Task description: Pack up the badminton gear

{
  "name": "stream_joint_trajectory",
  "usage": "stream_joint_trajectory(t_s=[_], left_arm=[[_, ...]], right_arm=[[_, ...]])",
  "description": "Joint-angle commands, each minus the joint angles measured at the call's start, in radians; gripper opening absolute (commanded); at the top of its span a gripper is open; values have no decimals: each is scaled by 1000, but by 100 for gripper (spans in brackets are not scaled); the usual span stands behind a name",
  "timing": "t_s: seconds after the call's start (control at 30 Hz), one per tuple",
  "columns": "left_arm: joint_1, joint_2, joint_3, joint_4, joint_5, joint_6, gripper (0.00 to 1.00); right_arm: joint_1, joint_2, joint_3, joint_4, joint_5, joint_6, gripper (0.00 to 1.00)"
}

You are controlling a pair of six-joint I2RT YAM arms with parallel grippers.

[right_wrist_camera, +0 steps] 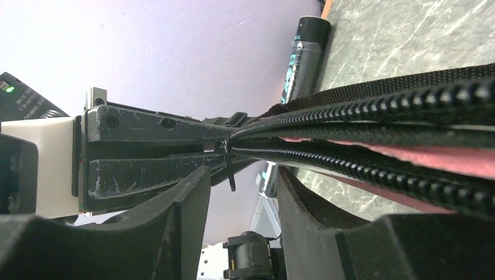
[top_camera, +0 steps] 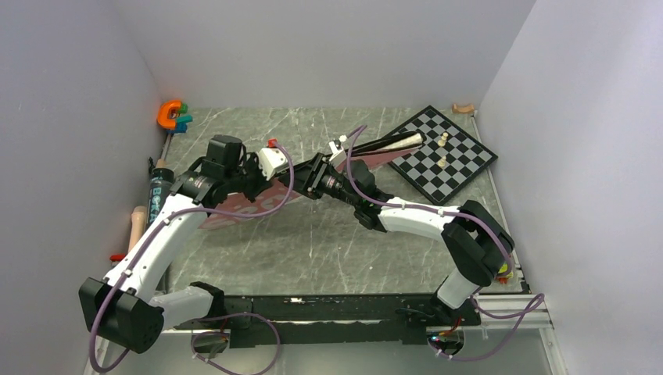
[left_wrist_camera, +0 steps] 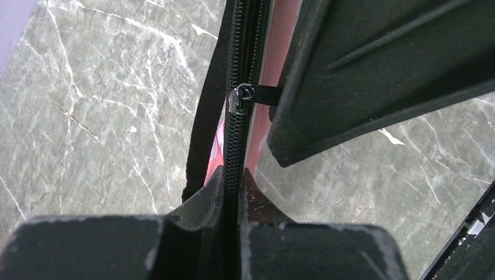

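Note:
The pink racket bag lies slantwise across the table, and a white racket handle sticks out of its far right end. My left gripper is shut on the bag's black zipper edge, just below the slider; in the top view this left gripper is over the middle of the bag. My right gripper stands open facing it, and the thin zipper pull hangs between its fingertips, apart from both. The long dark tube lies by the left wall.
A black-and-white chessboard with pale pieces sits at the back right. An orange C-shaped toy is in the back left corner. A pale wooden stick lies by the left wall. The bag's black strap runs beside the zipper.

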Motion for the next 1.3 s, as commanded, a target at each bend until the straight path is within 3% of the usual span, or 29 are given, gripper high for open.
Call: stream_joint_trajectory(t_s=[0.0,0.13,0.33,0.6,1.27], left_arm=[[-18,-59,41,71,75,-26,0],[-26,-66,32,66,74,-21,0],[-44,-87,4,61,58,2,0],[-56,-101,-22,51,40,26,0],[-70,-129,-10,20,3,32,0]], right_arm=[[-6,3,46,84,33,8,48],[-10,10,51,89,36,18,36],[-11,23,59,100,34,39,25],[-30,-18,21,92,29,38,0],[-195,-291,-238,-25,6,-1,0]])
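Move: The zip slider of the pink bag sits right at the half-open right fingertips, about 1 cm ahead and 1 cm to the left, at their height. The racket handles poke from the bag's open end some 32 cm to the right and 9 cm farther out from the right hand; the chessboard lies about 45 cm right, 18 ahead and 22 below it. From the left hand, pinching the closed zip, the slider is about 5 cm right and 2 ahead. Almost in place at first, the right hand shuts its half-open fingers on the slider's pull tab, then draws the slider to the right along the zip, away from the left gripper, about 7 cm and nearly level, the wrist turning slightly clockwise. The left hand keeps its pinch on the closed zip and eases back some 2 cm towards its base. ##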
